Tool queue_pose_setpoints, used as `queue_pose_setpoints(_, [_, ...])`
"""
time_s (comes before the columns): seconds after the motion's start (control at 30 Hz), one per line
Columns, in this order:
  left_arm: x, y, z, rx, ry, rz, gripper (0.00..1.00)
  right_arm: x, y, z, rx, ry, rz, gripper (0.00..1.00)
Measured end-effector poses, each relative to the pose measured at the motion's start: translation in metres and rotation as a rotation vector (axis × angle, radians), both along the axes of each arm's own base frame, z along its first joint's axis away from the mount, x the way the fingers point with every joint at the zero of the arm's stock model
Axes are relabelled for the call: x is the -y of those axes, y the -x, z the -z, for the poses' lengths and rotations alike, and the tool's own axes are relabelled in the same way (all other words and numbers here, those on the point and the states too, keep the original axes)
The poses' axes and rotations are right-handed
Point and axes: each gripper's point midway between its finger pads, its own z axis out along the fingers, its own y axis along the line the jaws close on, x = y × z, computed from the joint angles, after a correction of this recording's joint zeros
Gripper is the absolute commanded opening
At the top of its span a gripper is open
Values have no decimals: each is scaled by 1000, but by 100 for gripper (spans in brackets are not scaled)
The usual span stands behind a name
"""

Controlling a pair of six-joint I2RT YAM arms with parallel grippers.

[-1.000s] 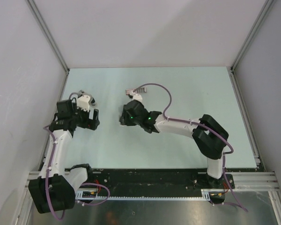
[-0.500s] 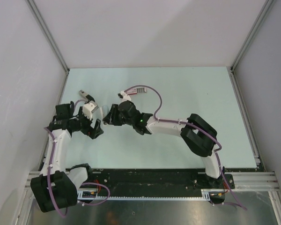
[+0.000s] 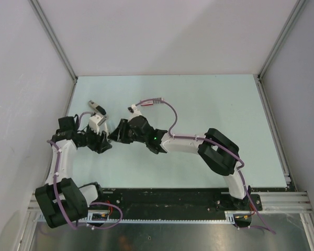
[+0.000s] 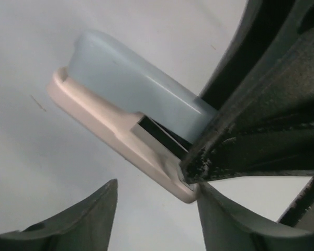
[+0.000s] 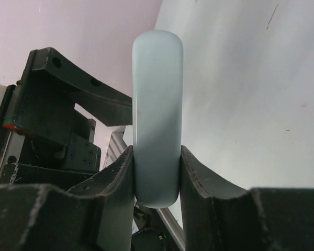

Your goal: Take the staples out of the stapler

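Note:
The stapler (image 4: pixel 131 99) has a pale blue top and a cream base with a dark slot between them. My right gripper (image 5: pixel 156 180) is shut on its blue body (image 5: pixel 157 104) and holds it above the table, pointing at the left arm. My left gripper (image 4: pixel 157 212) is open. The stapler's cream end lies between its fingers and touches the right finger (image 4: pixel 225 219). In the top view the two grippers meet at the left, left gripper (image 3: pixel 102 142) and right gripper (image 3: pixel 115 135), and the stapler shows between them.
The pale green table (image 3: pixel 209 104) spreads out behind and to the right of the arms. White walls with metal posts (image 3: pixel 55 42) close it in at the left, back and right. Purple cables (image 3: pixel 170 112) loop over the right arm.
My right gripper has carried the stapler to the left, up to the left gripper. My left gripper has swung down and round to face it.

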Motion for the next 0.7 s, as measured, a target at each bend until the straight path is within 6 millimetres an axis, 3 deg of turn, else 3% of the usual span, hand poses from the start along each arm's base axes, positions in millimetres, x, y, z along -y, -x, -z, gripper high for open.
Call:
queue_pose_setpoints(0.37, [11, 10, -1, -39, 93, 26, 30, -3, -1, 2, -16, -17, 5, 0])
queue_pose_setpoints(0.47, [11, 11, -3, -26, 86, 32, 17, -3, 0, 1, -22, -22, 6, 0])
queue_pose_setpoints(0.57, [4, 11, -6, 4, 56, 24, 2, -4, 3, -1, -28, -31, -12, 0])
queue_pose_setpoints(0.7, [-12, 6, -3, 21, -1, -13, 0, -6, 11, 0, -40, -30, -52, 0])
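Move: My right hand already holds the stapler by the nose of its handle. The base tip I go for sits between my open left fingers, nearer one of them: about 1 cm back and 1 cm to the right of the left hand. From the right hand it is some 3 cm left and 1 cm forward. On the table about 10 cm below the left hand, the dark tool lies 16 cm ahead and 3 cm left, the staple strip 19 cm ahead and 22 cm right. I close my left fingers from well open almost to shut, easing about 1.5 cm back and right onto the tip of the stapler's base, and pinch it. With the grip closing I turn about and draw it some 2 cm left, away from the handle, while my right hand keeps its hold on the handle and slips about a centimetre back at the end. ##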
